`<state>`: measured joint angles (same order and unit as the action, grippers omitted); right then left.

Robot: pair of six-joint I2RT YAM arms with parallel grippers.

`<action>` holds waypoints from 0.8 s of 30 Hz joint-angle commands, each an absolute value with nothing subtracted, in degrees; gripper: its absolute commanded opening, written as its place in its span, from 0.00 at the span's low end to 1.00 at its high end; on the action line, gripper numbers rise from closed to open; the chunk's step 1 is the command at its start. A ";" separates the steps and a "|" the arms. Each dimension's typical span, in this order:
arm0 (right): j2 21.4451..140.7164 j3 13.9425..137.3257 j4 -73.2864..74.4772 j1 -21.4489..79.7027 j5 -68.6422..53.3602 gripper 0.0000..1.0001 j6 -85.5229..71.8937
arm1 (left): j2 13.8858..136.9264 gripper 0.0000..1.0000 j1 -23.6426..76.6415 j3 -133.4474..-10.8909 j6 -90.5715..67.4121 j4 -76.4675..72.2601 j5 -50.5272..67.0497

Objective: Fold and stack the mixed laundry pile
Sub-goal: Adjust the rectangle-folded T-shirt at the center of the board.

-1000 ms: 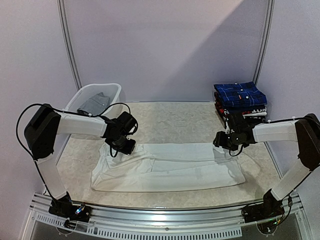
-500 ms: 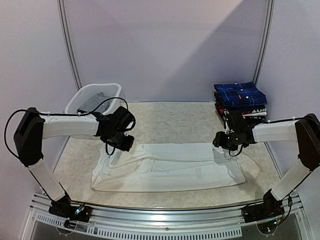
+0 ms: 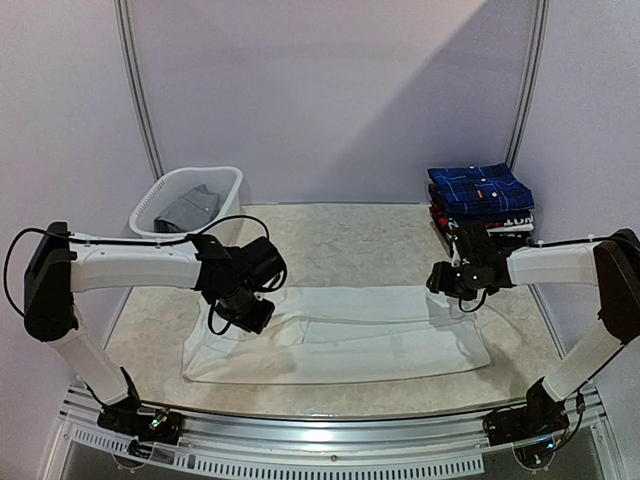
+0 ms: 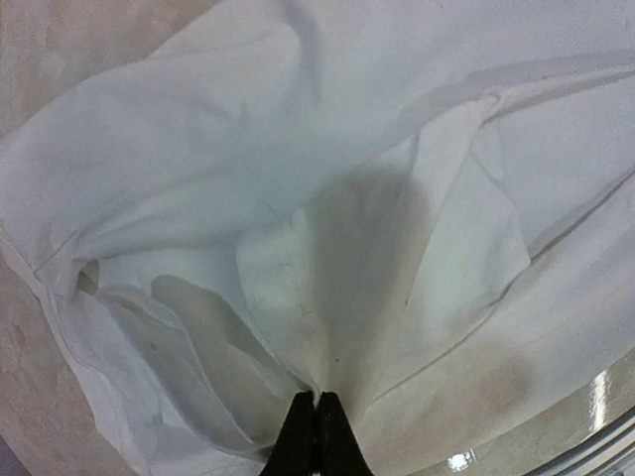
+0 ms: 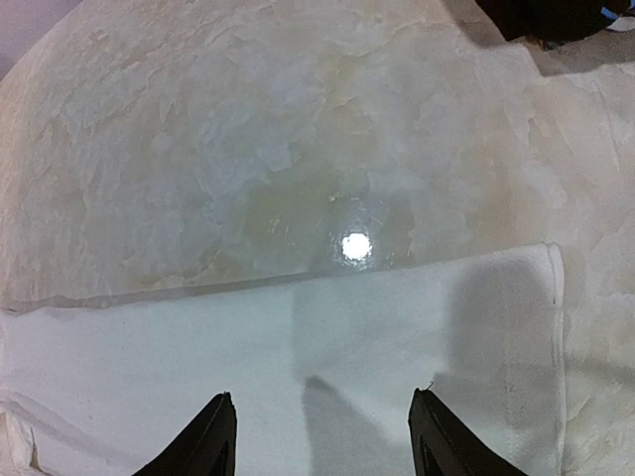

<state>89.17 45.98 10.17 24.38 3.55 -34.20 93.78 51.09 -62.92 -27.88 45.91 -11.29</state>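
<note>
A plain white shirt (image 3: 360, 335) lies spread across the table's middle. My left gripper (image 3: 250, 316) is at its left part, shut on a pinched fold of the white cloth; in the left wrist view the black fingertips (image 4: 317, 405) meet with the shirt (image 4: 327, 248) gathered into them. My right gripper (image 3: 456, 291) hovers open over the shirt's far right edge. In the right wrist view its gripper (image 5: 322, 405) frames flat white cloth (image 5: 298, 357) with nothing held. A dark blue plaid shirt (image 3: 480, 188) tops a folded stack at the back right. A grey garment (image 3: 190, 208) lies in the basket.
The white slotted basket (image 3: 233, 181) stands at the back left beside the wall. Folded dark garments (image 3: 478, 218) sit under the plaid shirt. Bare marbled tabletop (image 3: 340, 245) stretches behind the white shirt. A metal rail (image 3: 330, 440) runs along the near edge.
The left gripper has shut on the shirt's left part and drawn that fold nearer. The right arm has stayed put, still open.
</note>
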 commanded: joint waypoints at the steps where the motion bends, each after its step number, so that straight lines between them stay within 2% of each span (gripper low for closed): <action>1: 86.72 43.91 9.99 24.78 4.42 0.61 -33.92 | 91.85 0.02 55.26 -64.05 -31.44 51.94 -8.23; 5: 84.96 42.25 9.44 24.75 4.56 0.61 -34.26 | 91.76 0.09 57.83 -62.99 -32.26 48.77 -1.56; 10: 82.65 40.61 9.76 24.78 4.91 0.61 -34.36 | 91.87 0.34 59.09 -61.13 -32.01 42.55 10.87; 12: 82.00 40.37 10.13 24.70 4.96 0.61 -34.33 | 90.44 0.43 59.07 -61.22 -31.73 41.26 11.03; 19: 79.24 40.06 9.83 25.18 3.20 0.61 -34.25 | 85.81 0.45 58.37 -62.69 -31.71 45.91 -9.81; 21: 78.94 40.36 9.13 25.60 2.04 0.61 -33.83 | 85.74 0.43 57.53 -62.07 -33.04 46.66 -17.12; 24: 79.76 41.47 8.52 26.44 0.70 0.61 -33.43 | 86.46 0.37 54.78 -60.71 -33.77 45.60 -21.18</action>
<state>80.03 40.82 9.67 25.06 2.90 -34.20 85.89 57.63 -61.98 -32.38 45.04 -9.89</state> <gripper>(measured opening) 0.610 0.404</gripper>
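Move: The T-shirt's near edge, where the left hand is taking the white flap it already pinches, lies about 10 cm back, 5 cm right and 5 cm below. From the same hand the T-shirt's middle is some 13 cm right and about level fore and aft, its left end about 15 cm left and 2 cm back. The near edge spot lies roughly 27 cm left, 19 cm back and 4 cm below the right hand. The white flap, still pinched at its end, is drawn by the left hand towards the T-shirt's near edge, about 7 cm back and 5 cm right, nearly level, the wrist tilting some 20 degrees as the fingers open to nearly half. Empty, that hand then rises about 4 cm, easing forward and left again as the tilt undoes. The open right hand draws slightly back and up, off the far right part. ##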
